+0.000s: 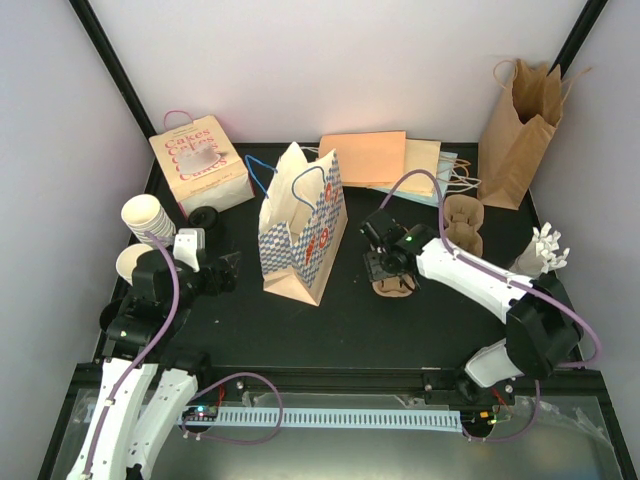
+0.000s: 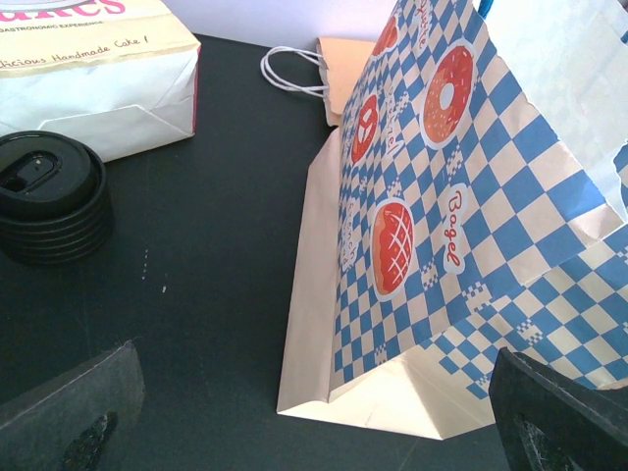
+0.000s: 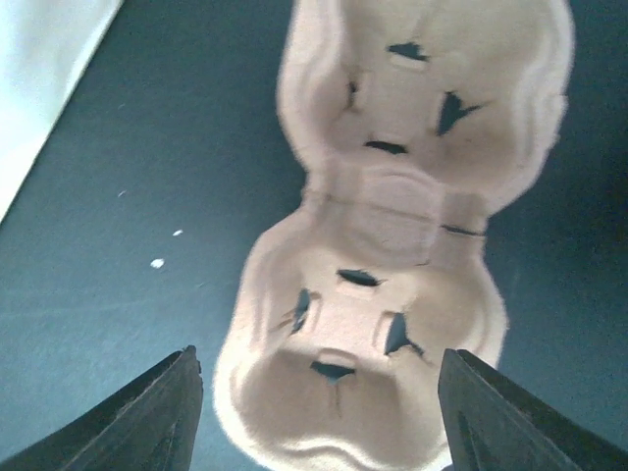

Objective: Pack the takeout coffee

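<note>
The takeout coffee stands at the table's left: a stack of cream ribbed cups (image 1: 148,218), another cup (image 1: 130,262) beside it, and a stack of black lids (image 1: 205,218) (image 2: 49,196). My left gripper (image 1: 225,272) (image 2: 324,412) is open and holds nothing, between the lids and the blue checked bag (image 1: 300,225) (image 2: 471,196). My right gripper (image 1: 385,268) (image 3: 319,412) is open at mid-table. Its fingers stand apart on either side of the near end of a two-cup pulp carrier (image 1: 392,287) (image 3: 392,245), which lies on the black table.
A "Cakes" box (image 1: 198,165) (image 2: 88,78) sits behind the lids. Flat orange and pale bags (image 1: 365,158) lie at the back. A second pulp carrier (image 1: 463,222) and a tall brown paper bag (image 1: 520,130) stand at the back right. A white folded item (image 1: 540,250) rests by the right arm.
</note>
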Motion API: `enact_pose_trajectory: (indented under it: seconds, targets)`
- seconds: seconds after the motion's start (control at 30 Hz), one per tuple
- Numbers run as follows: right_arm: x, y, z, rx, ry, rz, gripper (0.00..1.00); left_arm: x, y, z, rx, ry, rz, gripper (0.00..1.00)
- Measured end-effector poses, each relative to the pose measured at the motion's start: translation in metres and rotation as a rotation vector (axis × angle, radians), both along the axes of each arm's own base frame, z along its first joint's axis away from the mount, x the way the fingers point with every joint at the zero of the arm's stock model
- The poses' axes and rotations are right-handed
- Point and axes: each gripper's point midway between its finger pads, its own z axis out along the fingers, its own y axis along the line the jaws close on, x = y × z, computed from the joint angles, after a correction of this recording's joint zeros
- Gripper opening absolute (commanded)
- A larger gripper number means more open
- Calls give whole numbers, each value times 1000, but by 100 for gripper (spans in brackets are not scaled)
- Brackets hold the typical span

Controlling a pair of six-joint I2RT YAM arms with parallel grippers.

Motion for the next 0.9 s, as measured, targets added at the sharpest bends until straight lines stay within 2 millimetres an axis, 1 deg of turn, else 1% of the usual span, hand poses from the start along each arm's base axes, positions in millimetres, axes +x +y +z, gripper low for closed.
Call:
enact_pose_trajectory:
  seconds: [0.07, 0.13, 0.23, 0.27, 0.37, 0.43, 0.5, 0.57, 0.67, 0.73, 0.8, 0.9]
  targets:
    - [6, -9, -1, -6, -5, -31, 70, 0, 0, 0, 0, 0, 0, 99]
    - [16, -24, -5, -5, -9, -88, 70, 0, 0, 0, 0, 0, 0, 99]
    - [24, -49, -20, 11, 8, -170, 74, 0, 0, 0, 0, 0, 0, 99]
    - [24, -56, -26, 21, 21, -190, 77, 0, 0, 0, 0, 0, 0, 99]
    - [21, -63, -42, 83, 68, -219, 89, 0, 0, 0, 0, 0, 0, 99]
    - [20, -63, -49, 133, 90, -228, 92, 0, 0, 0, 0, 0, 0, 99]
    - [20, -60, -53, 186, 103, -230, 92, 0, 0, 0, 0, 0, 0, 99]
    - [19, -51, -56, 248, 120, -215, 90, 0, 0, 0, 0, 0, 0, 99]
    - [14, -34, -57, 350, 152, -171, 87, 0, 0, 0, 0, 0, 0, 99]
    - [5, -19, -59, 431, 192, -129, 86, 0, 0, 0, 0, 0, 0, 99]
    - [-8, -4, -59, 500, 240, -77, 88, 0, 0, 0, 0, 0, 0, 99]
    - [-31, 23, -52, 576, 303, 43, 88, 0, 0, 0, 0, 0, 0, 99]
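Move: The cup tray lies under the right hand, its middle about 3 cm ahead, 2 cm to the right and some 6 cm below. The open bagel bag stands roughly 17 cm to this hand's left and 5 cm farther out, its middle some 3 cm above the hand. The spare tray lies about 19 cm to the hand's right, 11 cm ahead and 6 cm lower. From the left hand the cup tray is some 35 cm right, 8 cm ahead and 20 cm down. Rightward first, about 6 cm with a little forward, the right hand drops some 6 cm beside the near part of the cup tray while its fingers open wider. It then sweeps back left about 8 cm and towards the base about 5 cm, staying low and rolling over some 35 degrees until the fingers point down and left, pushing the tray towards the bagel bag. ##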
